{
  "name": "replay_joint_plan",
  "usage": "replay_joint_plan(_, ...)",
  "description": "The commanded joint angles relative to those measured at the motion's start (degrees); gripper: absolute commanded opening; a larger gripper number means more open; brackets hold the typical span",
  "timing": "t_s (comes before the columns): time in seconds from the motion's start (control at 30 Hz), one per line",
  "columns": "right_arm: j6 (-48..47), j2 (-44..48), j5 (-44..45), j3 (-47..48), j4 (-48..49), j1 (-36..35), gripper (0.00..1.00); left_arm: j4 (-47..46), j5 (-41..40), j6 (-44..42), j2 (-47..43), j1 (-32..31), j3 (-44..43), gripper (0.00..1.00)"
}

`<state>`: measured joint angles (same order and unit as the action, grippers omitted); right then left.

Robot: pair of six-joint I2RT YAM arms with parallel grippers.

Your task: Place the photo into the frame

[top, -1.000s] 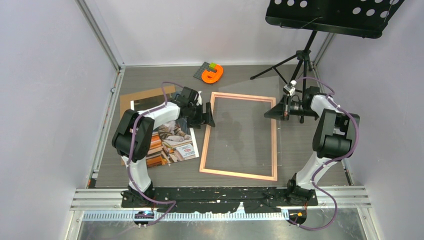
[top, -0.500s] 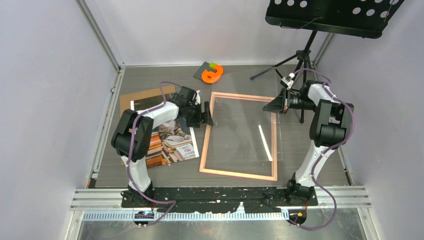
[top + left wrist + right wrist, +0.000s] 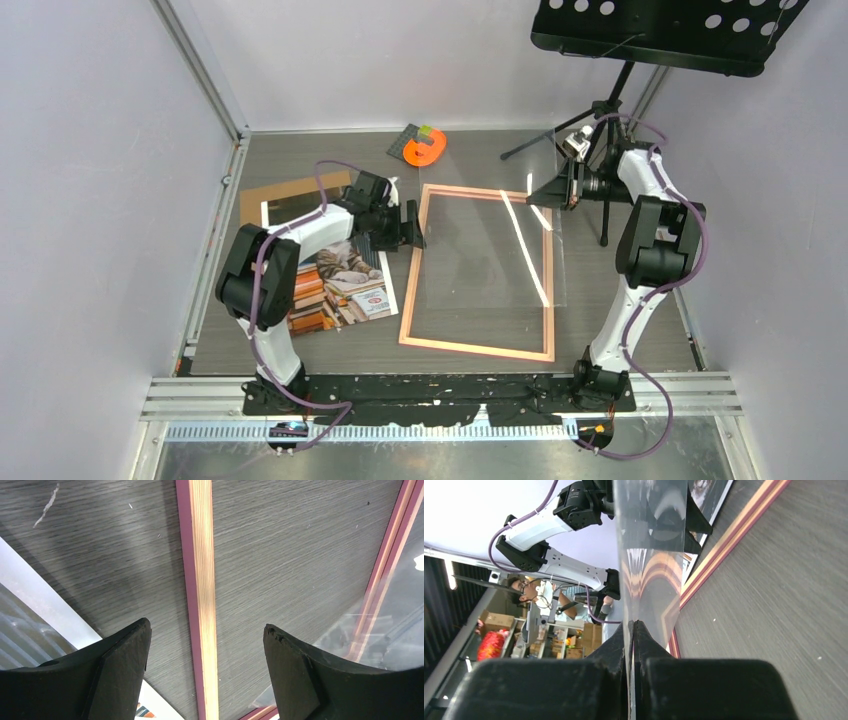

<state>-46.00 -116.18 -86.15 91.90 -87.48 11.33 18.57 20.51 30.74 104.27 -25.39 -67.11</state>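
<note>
The pink frame (image 3: 412,275) lies flat mid-table. My left gripper (image 3: 417,231) hovers open over its left rail (image 3: 202,580), one finger on either side and nothing held (image 3: 206,626). The photo (image 3: 340,285) of a cat on books lies left of the frame, partly under the left arm; its white corner (image 3: 156,706) peeks in by the left finger. My right gripper (image 3: 541,190) is shut on the edge of the clear pane (image 3: 490,250), near the frame's far right corner. In the right wrist view the pane (image 3: 651,540) runs edge-on from the pinched fingertips (image 3: 633,623), tilted above the frame (image 3: 734,530).
A brown backing board (image 3: 290,192) lies under the photo's far end. An orange piece (image 3: 425,148) sits on a small grey plate at the back. A music stand's tripod (image 3: 600,120) stands right behind the right gripper. Metal rails (image 3: 215,240) border the table.
The right gripper has carried the pane's edge toward the far side, and bright glints now cross the pane. The left gripper has barely moved over the frame's left rail.
</note>
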Motion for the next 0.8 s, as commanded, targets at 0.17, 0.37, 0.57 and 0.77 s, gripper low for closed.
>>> replay_joint_plan(0.17,7.0,-1.2,-2.4,13.6,-2.2,-1.8,0.06,-2.2,-2.3,-1.7,-3.8,0.1,0.9,0.82)
replay_joint_plan(0.37,12.6,-5.2,-0.5,24.1,-2.3,-2.1,0.06,-2.3,-2.8,-2.1,-4.4,0.1,1.1,0.82)
replay_joint_plan(0.57,17.1,-8.5,2.4,32.4,-2.0,-3.2,0.06,-2.7,-3.6,-2.3,-5.1,0.1,1.7,0.83)
replay_joint_plan(0.77,67.2,8.9,18.2,4.7,67.7,-3.7,0.06,-2.7,-4.0,-2.4,-5.7,0.1,2.0,0.83)
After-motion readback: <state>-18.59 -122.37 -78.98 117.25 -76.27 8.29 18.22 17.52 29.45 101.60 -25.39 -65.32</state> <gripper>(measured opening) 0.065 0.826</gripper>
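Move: The right hand already pinches the clear sheet by its right-hand edge, above the frame. The frame's middle lies about 8 cm back, 10 cm to this hand's left and 19 cm below. A foot of the black stand is roughly 18 cm ahead and 3 cm left on the table, the orange toy some 20 cm ahead and 22 cm left. From the idle left hand, the frame's middle is about 8 cm back, 14 cm right and 5 cm lower. Keeping its shut pinch on the clear sheet's right-hand edge, the right hand carries it forward about 7 cm, away from the frame's middle and towards the far side of the table. It climbs some 5 cm on the way, then sinks about 1 cm at the end as the left-pointing fingers tip slightly downward. ##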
